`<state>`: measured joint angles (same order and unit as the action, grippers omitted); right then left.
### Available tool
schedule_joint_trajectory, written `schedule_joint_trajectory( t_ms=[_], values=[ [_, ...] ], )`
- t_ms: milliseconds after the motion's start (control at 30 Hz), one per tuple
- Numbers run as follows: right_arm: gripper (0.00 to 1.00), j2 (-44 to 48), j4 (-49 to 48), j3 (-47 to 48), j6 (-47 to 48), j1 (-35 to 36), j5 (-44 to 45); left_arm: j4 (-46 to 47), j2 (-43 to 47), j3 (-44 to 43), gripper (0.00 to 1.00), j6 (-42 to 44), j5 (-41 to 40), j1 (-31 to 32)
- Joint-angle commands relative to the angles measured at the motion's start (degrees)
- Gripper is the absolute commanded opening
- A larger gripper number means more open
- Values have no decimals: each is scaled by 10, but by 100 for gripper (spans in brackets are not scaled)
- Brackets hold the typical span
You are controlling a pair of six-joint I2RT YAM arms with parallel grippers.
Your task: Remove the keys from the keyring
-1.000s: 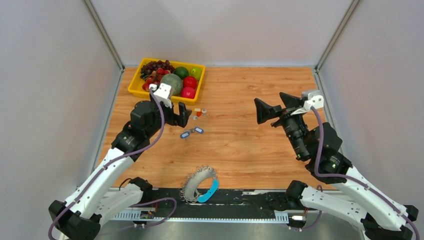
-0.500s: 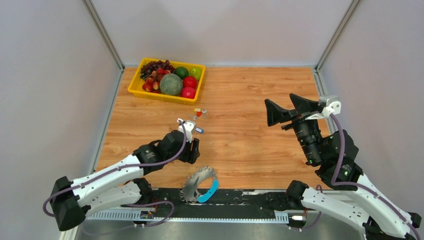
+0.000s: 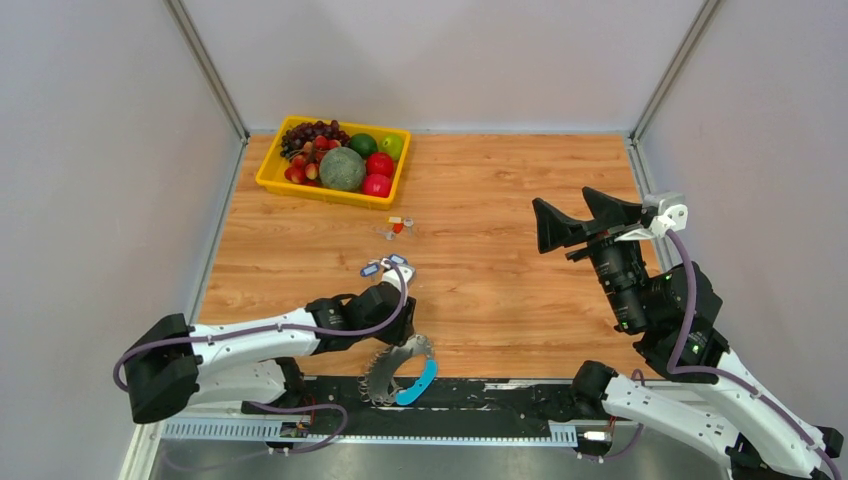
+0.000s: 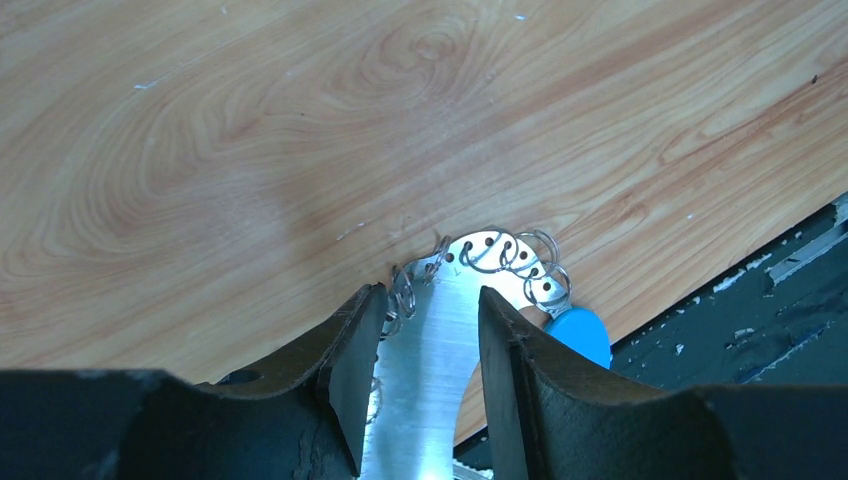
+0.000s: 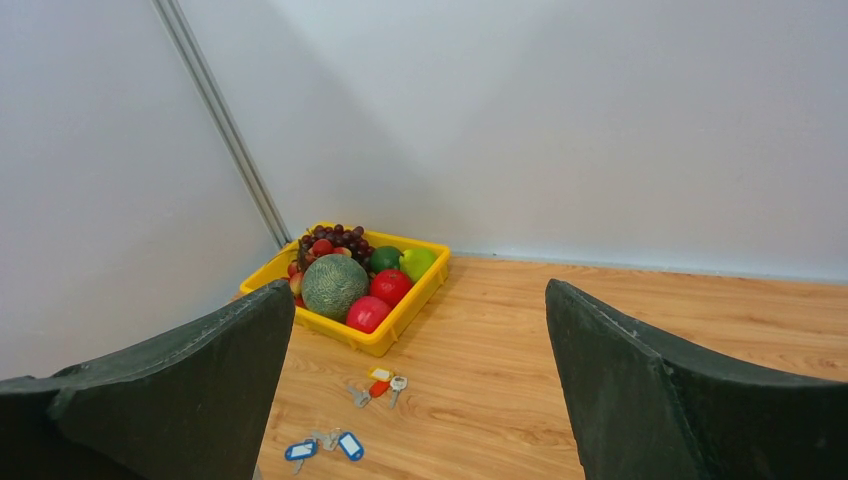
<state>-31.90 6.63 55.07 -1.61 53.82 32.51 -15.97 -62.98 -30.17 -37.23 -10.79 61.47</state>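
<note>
The keyring [image 3: 398, 368] lies at the table's near edge, a hoop fringed with silvery rings and with one blue arc [image 3: 427, 381]. My left gripper [image 3: 394, 338] reaches down onto its far side. In the left wrist view the hoop's flat metal band [image 4: 440, 340] fills the gap between the left gripper's [image 4: 432, 300] two fingers, which are still closing above it. Loose keys lie on the wood: a blue-tagged pair [image 3: 385, 266] [image 5: 325, 446] and a red and orange group [image 3: 397, 226] [image 5: 380, 385]. My right gripper [image 3: 565, 207] [image 5: 420, 300] hangs open above the right side, holding nothing.
A yellow fruit tray [image 3: 268, 180] [image 5: 402, 330] with a melon, apples and grapes stands at the back left. A black rail [image 3: 500, 395] runs along the near edge under the keyring. Grey walls close the table on three sides.
My left arm swung from near the fruit tray down to the keyring at the near edge, and its jaws narrowed over the metal band. The right arm shifted slightly right and stayed open.
</note>
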Motion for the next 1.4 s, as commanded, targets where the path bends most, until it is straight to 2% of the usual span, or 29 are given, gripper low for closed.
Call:
schedule_joint_trajectory(
  t_ms=[0, 333, 467, 600, 667, 767, 800, 933, 1100, 1300, 1367],
  values=[
    [100, -3, -2, 8, -2, -1, 1, 60, -23, 4, 49, -25, 8, 8],
    [100, 5, -2, 6, -2, -1, -1, 69, -63, 3, 48, -17, -13, 8],
    [100, 5, -2, 6, -2, -1, -3, 65, -77, 3, 44, -20, -15, 8],
    [100, 4, -2, 5, -2, -1, -3, 69, -91, 5, 33, -21, -10, 8],
    [100, 4, -2, 5, -2, 0, -4, 75, -95, 5, 24, -23, -1, 8],
    [100, 4, -2, 5, -3, 0, -4, 72, -98, -2, 3, -22, 8, 8],
    [100, 4, -2, 6, -3, -1, -4, 62, -96, -5, 1, -18, 4, 8],
    [100, 1, -2, 6, -3, 0, -5, 4, -72, -45, 0, 9, -28, 7],
    [100, -13, 0, 9, -8, -1, -12, -72, -36, -140, 0, 47, -44, -2],
    [100, -17, 10, -7, 11, -1, -128, -154, 6, -231, 0, 89, -60, -18],
    [100, -22, 13, -14, 28, -1, -139, -165, 23, -254, 0, 103, -69, -22]
  ],
)
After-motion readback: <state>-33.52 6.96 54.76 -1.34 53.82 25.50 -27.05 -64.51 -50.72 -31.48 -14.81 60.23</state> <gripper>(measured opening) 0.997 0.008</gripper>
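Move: The crescent-shaped metal keyring with its blue handle lies just under the left hand, its middle about 4 cm back, 1 cm left and 4 cm below, its forward part between the half-open fingers. From the left hand, the blue-tagged keys lie some 19 cm ahead and 4 cm left, and the red and yellow tags about 28 cm ahead and 1 cm left. From the right hand, the keyring is roughly 25 cm left, 13 cm back and 40 cm below. The keyring's plate is what the left hand goes down for: it sinks about 3 cm with its half-open fingers astride the plate, shuts them to pinch it, then lifts fast, about 14 cm up and 4 cm forward, drifting a little right and tipping the fingertips forward and up. Late on, the open right hand starts left towards it, nearly 3 cm, turning slightly counter-clockwise. ##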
